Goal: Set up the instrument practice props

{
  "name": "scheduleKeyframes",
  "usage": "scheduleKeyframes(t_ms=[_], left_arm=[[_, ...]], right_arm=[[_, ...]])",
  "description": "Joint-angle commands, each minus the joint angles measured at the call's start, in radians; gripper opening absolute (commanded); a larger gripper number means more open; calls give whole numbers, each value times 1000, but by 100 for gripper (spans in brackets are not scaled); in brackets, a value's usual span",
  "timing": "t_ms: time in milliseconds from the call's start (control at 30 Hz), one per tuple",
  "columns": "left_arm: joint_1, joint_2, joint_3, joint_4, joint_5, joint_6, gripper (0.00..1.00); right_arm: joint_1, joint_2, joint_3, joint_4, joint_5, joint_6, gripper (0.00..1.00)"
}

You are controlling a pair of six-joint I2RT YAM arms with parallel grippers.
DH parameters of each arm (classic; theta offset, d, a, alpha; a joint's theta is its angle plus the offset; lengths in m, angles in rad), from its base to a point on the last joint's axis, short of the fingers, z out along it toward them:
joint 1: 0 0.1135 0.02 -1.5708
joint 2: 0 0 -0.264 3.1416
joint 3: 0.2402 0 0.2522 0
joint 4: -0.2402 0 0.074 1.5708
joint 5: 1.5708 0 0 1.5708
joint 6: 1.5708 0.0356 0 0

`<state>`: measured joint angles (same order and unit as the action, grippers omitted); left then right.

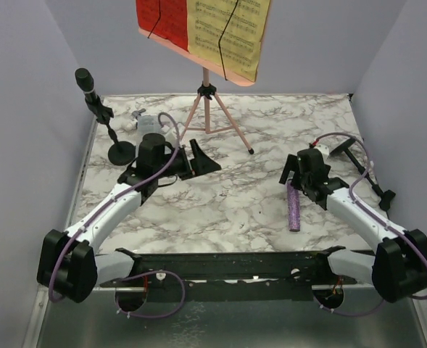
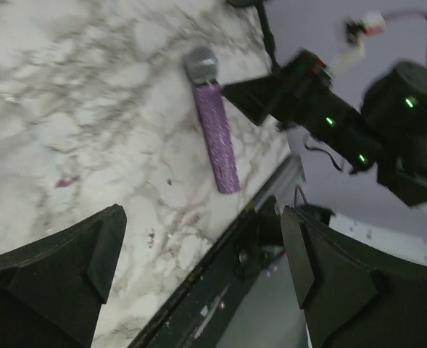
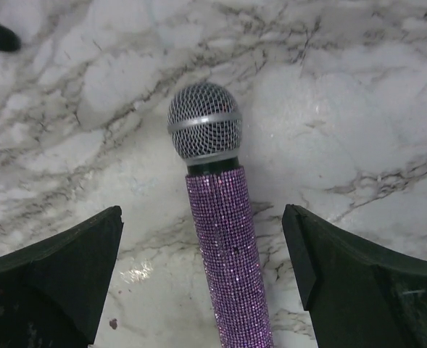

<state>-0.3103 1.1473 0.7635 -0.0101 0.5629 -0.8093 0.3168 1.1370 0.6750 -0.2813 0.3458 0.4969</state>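
Observation:
The pink music rack (image 1: 207,109) stands on thin tripod legs at the back, with red (image 1: 162,18) and yellow (image 1: 227,32) music sheets on it. At the far left a black microphone (image 1: 85,78) sits upright in a round-based holder (image 1: 120,152). The purple glitter microphone (image 1: 294,206) (image 2: 214,138) (image 3: 227,254) lies flat on the marble table at the right, with its mesh head pointing away. My right gripper (image 1: 294,177) (image 3: 202,239) hangs open just over it, one finger on each side, apart from it. My left gripper (image 1: 196,161) (image 2: 202,239) is open and holds nothing.
A clear plastic box (image 1: 149,121) stands behind the left arm near the holder. A black rod-like part (image 1: 369,177), perhaps a second holder, lies behind the right arm. Grey walls close in both sides. The table's black front rail (image 2: 220,290) runs below the left gripper.

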Motion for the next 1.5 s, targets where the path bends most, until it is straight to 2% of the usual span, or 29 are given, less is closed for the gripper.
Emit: scheduleKeyframes(t_ms=[0,67,167,233,333,433,467,533,633,733,833,967,1100,1167,1233,1367,1467], left_arm=[[-165,94,126,47,118,98,95],[-187,131,176,40,109,109,95],[-196,195,278,16,146,141,96],[-202,232,361,-31,169,186,96],[-208,267,422,-94,150,260,96],[-211,267,383,-104,118,305,96],[-211,265,364,-103,109,329,96],[-211,261,320,-125,47,366,96],[-229,250,299,-165,-15,398,96],[-255,235,300,-167,-13,425,96],[-260,229,295,-171,-29,433,96],[-260,226,299,-177,-30,439,96],[-260,225,300,-184,-44,452,96],[-260,225,301,-191,-58,462,96],[-260,225,303,-201,-74,474,96],[-260,225,305,-214,-99,490,96],[-260,230,308,-216,-109,492,96]], right_arm=[[-9,53,26,-93,-46,53,99],[-80,41,18,-46,-111,67,98],[-234,3,16,64,-306,111,98],[-281,0,34,112,-238,118,99],[-371,61,91,152,-49,103,100],[-552,145,150,211,-172,161,99],[-576,179,174,233,-201,175,99],[-579,257,260,212,-158,203,98],[-580,432,455,62,-71,265,95],[-579,579,613,-57,-10,275,91],[-571,664,685,-107,60,249,84],[-554,696,672,-72,121,211,79],[-549,728,661,-42,110,198,61],[-549,750,676,-43,103,191,39],[-547,776,710,-90,96,199,26],[-523,808,823,-266,163,245,14],[-475,782,854,-318,238,222,1]])
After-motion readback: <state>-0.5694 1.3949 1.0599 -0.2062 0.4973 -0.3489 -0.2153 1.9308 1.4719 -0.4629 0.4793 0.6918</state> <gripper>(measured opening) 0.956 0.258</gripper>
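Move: The mic stand's round black base, standing on its rim, is some 14 cm ahead of the right gripper, 21 cm to its right and 4 cm below. The middle of the sparkly purple microphone is about 6 cm back, 2 cm right and 7 cm below; the stand's clamp end lies roughly 20 cm nearer the robot than the base and 17 cm farther right. From the left gripper the base is about 50 cm right, 9 cm ahead and 14 cm below. Leave the purple microphone with the right gripper: after a slight dip, lift and sweep right and forward, about 26 cm overall, turning some 40 degrees clockwise, then sink about 6 cm over the round base and close the wide-open fingers to pinch its rim disc. Bring the open left gripper right, raising and lowering it again on the way. ##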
